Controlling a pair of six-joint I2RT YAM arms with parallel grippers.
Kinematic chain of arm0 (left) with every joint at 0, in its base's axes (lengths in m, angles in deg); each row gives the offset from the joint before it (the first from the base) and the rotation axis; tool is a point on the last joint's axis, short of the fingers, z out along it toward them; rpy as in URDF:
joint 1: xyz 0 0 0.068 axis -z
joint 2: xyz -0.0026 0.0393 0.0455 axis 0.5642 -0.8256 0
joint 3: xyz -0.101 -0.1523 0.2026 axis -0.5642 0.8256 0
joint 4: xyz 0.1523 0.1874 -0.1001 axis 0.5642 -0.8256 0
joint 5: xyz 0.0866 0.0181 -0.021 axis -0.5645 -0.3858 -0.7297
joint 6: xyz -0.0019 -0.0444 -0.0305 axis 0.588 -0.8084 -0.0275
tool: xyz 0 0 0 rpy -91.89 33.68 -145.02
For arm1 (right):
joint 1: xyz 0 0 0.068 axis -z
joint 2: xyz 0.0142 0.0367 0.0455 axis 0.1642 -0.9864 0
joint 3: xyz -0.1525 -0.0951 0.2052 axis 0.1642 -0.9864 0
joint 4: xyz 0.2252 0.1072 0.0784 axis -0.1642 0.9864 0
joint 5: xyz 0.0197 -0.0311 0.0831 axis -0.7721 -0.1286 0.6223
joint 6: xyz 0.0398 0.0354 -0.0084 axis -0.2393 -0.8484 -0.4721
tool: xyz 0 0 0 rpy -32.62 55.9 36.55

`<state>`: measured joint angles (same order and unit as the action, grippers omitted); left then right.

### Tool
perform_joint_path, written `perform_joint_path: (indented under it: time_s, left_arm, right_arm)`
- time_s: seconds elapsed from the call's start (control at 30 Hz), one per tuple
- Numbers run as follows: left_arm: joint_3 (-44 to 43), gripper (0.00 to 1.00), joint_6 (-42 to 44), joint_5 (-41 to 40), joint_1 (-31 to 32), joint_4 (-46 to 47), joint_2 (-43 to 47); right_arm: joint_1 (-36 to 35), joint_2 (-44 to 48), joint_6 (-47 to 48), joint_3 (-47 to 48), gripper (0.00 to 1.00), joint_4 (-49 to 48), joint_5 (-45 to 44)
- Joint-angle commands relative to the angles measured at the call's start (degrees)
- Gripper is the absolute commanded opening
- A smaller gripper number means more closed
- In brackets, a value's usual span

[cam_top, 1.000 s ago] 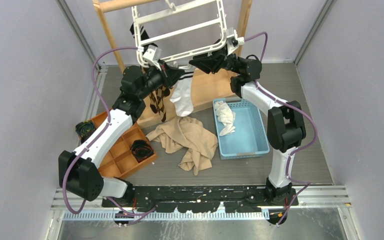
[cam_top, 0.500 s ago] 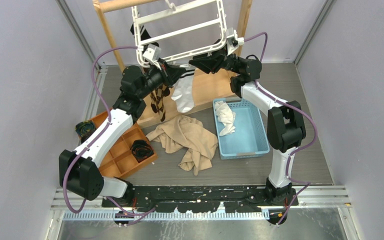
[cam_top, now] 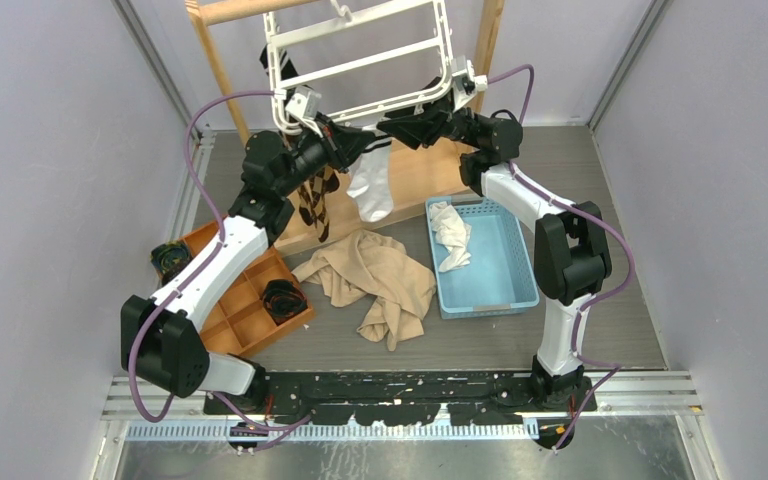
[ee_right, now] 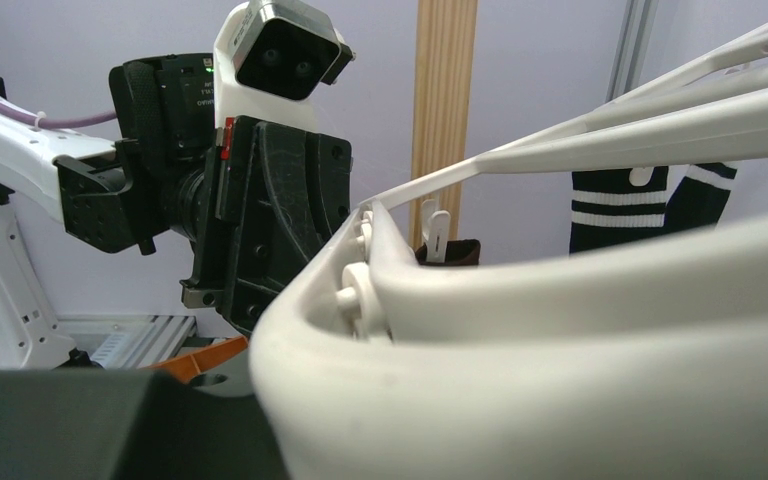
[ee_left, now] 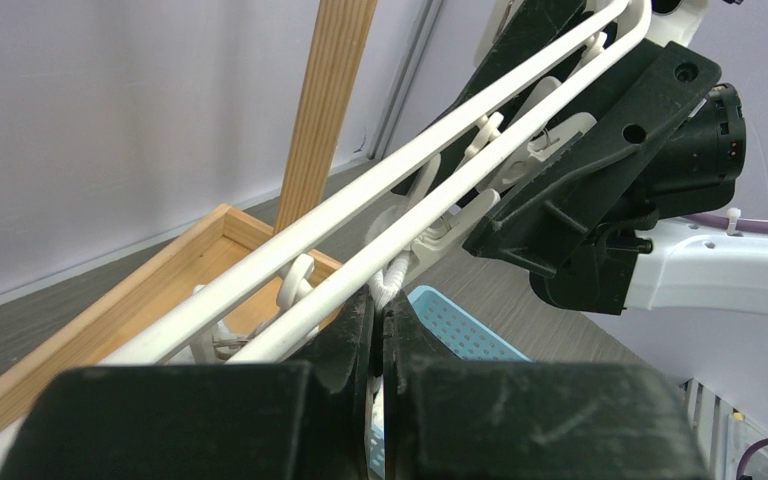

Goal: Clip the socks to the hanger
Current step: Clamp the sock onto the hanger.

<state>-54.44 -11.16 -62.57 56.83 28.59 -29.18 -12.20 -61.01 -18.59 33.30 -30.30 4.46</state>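
The white hanger (cam_top: 360, 55) hangs tilted from the wooden stand. My left gripper (cam_top: 352, 148) is just under its near rim. It is shut on the cuff of a white sock (cam_top: 372, 188) that dangles below; the left wrist view shows the cuff (ee_left: 392, 278) pinched at the fingertips against the rim bar (ee_left: 440, 190). My right gripper (cam_top: 407, 125) is partly open round the same rim, right beside the cuff. A brown argyle sock (cam_top: 315, 200) and a black striped sock (ee_right: 640, 200) hang clipped.
A beige cloth (cam_top: 380, 280) lies mid-table. To its right, a blue basket (cam_top: 505, 285) holds another white sock (cam_top: 450, 235). An orange divided tray (cam_top: 235, 305) at the left holds rolled dark socks. The stand's wooden posts (cam_top: 215, 60) flank the hanger.
My left gripper has lifted the white sock up and a little right, closer to the hanger's rim and the right gripper. The right arm has barely moved.
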Motion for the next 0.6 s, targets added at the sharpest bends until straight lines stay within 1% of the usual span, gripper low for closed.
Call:
perform_joint_path:
  time_s: [0.0,0.2,0.33,0.47,0.53,0.57]
  left_arm:
    - [-1.67,0.00,-0.77,-0.41,-0.22,4.28,0.23]
    - [-1.66,0.00,-0.93,-0.62,-0.19,4.28,0.36]
    - [-1.86,0.00,-1.51,-1.06,-0.24,3.92,0.40]
    - [-1.75,0.00,-2.00,-1.99,-0.24,2.81,0.89]
    - [-1.58,0.06,-2.12,-2.50,-0.24,1.83,1.42]
    - [-1.25,0.08,-2.25,-2.88,-0.24,1.44,1.72]
  right_arm:
    - [-0.45,1.74,1.23,1.12,0.45,-1.72,-0.19]
    - [-0.32,2.90,2.17,-0.16,0.62,-1.76,-0.63]
    - [-0.11,4.38,3.45,-2.31,0.80,-2.07,-1.32]
    - [0.29,6.50,5.24,-5.42,0.94,-1.39,-2.46]
    - [0.57,8.02,6.94,-7.49,0.99,0.17,-3.26]
    - [0.74,8.86,7.89,-8.65,0.99,1.60,-3.82]
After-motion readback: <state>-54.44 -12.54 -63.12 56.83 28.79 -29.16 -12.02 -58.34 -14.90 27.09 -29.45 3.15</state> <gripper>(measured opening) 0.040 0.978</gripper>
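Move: The clip is between the right hand's fingers, its middle about 2 cm to that hand's left. The front rail of the hanger runs some 3 cm above that hand and 1 cm farther out, and the next empty clip is roughly 3 cm to its right and 1 cm ahead. From the left hand, which already pinches the white sock's cuff, the clip lies about 3 cm to the right, 1 cm ahead and 2 cm up; the argyle sock hangs some 10 cm to its left, level with it and 12 cm lower. The right hand lets go of the clip's handles, its fingers spreading from less than half open to nearly wide open; it first stays in place, then sinks about 2 cm from under the hanger rail with hardly any turn. The left hand holds still and keeps the white sock's cuff pinched up at the clip's jaws, its grip not opening. ##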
